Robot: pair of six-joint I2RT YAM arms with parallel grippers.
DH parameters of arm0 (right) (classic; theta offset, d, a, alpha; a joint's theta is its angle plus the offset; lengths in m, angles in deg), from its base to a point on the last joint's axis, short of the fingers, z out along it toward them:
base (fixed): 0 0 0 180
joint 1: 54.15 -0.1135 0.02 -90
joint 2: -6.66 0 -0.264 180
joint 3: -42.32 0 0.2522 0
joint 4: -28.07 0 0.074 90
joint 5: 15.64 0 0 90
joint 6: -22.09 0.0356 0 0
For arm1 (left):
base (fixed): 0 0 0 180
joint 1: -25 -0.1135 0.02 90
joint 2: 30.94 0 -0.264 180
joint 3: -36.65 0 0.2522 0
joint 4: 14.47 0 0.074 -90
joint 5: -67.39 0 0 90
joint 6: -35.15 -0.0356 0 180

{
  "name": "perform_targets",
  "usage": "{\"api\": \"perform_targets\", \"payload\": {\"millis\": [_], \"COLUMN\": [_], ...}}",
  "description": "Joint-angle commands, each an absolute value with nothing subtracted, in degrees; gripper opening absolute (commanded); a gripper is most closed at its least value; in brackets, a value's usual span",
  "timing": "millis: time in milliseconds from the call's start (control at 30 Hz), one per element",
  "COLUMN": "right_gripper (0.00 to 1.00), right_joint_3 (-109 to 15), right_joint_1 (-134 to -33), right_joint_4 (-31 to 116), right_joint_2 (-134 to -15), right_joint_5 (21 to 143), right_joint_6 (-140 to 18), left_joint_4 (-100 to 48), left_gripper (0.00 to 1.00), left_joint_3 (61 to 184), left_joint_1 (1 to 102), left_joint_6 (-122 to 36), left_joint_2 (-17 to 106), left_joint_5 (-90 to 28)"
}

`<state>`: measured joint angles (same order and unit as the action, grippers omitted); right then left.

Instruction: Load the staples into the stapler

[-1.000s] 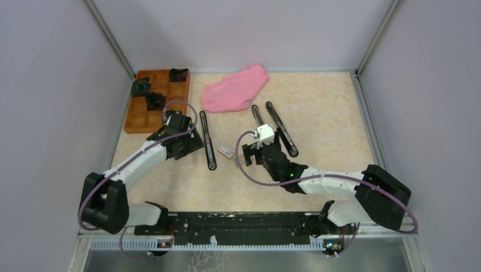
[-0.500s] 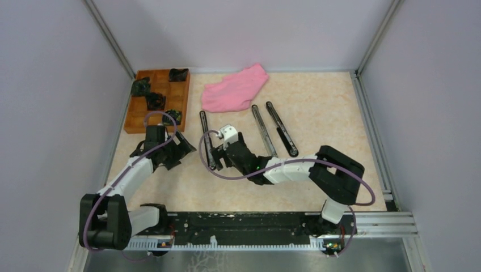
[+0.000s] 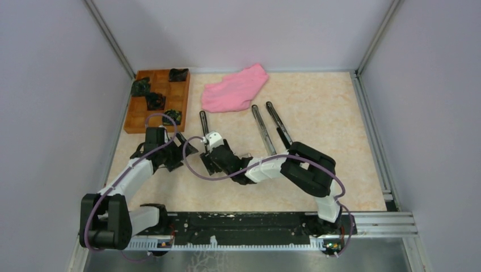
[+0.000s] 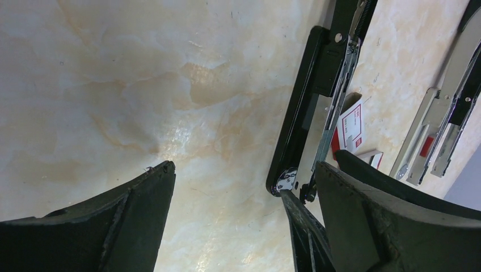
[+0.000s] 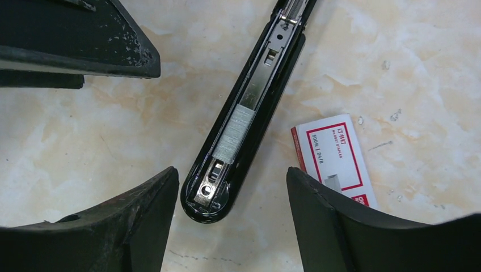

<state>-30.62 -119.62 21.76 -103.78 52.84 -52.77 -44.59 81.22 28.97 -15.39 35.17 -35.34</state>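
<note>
A black stapler (image 5: 258, 96) lies opened flat on the table, its silver channel facing up. The staples (image 5: 237, 131), a short silvery block, sit inside that channel near its rounded end. My right gripper (image 5: 231, 175) is open and straddles that rounded end, with a gap on both sides. My left gripper (image 4: 245, 167) is wide open just left of the same stapler (image 4: 306, 113) and holds nothing. From above, the left gripper (image 3: 181, 153) and the right gripper (image 3: 210, 163) sit close together at the near end of the stapler (image 3: 203, 126).
A white and red staple box (image 5: 334, 153) lies just right of the stapler. A second opened stapler (image 3: 271, 130) lies further right. A pink cloth (image 3: 235, 88) is at the back. A brown compartment tray (image 3: 156, 99) with dark parts stands at the back left.
My right arm has swung left from beside the staple box to the stapler's near end, its jaws narrowing a little. My left gripper has drawn back left of the stapler and opened wider.
</note>
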Motion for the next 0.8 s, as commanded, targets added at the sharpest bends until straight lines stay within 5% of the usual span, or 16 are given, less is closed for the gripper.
{"api": "perform_targets", "payload": {"millis": [0,467,767], "right_gripper": [0.66,0.07,0.00], "right_joint_3": [-34.32,-22.25,-12.60], "right_joint_1": [-120.33,-120.91,-121.56], "right_joint_4": [19.35,18.71,18.85], "right_joint_2": [-106.15,-97.43,-87.43], "right_joint_5": [51.82,50.17,52.09], "right_joint_6": [-52.17,-52.67,-54.90], "left_joint_4": [-43.17,-40.18,-32.79], "left_gripper": [0.97,0.97,0.95], "left_joint_3": [81.41,81.49,80.06], "left_joint_1": [28.43,28.44,28.44], "left_joint_6": [-15.00,-14.23,-9.90], "left_joint_2": [34.85,35.63,38.22], "left_joint_5": [-36.21,-40.33,-45.82]}}
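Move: The opened black stapler's near end, with the staple strip showing in it, lies almost under my right hand, about 1 cm left and some 3 cm below. From there the stapler runs forward. The red-and-white staple box is about 5 cm ahead and 5 cm right; its grey tray is roughly 2 cm ahead and 10 cm right, both 3 cm down. From my left hand that near end is about 11 cm right, 3 cm back and 3 cm down. I lower my right hand a little over 1 cm and close its fingers from wide to pinch the sides of the stapler's near end, then drag it low over the table about 6 cm to my right and some 3 cm back. Late on, my open left hand eases 2 cm right, slightly forward and up, towards the stapler. ##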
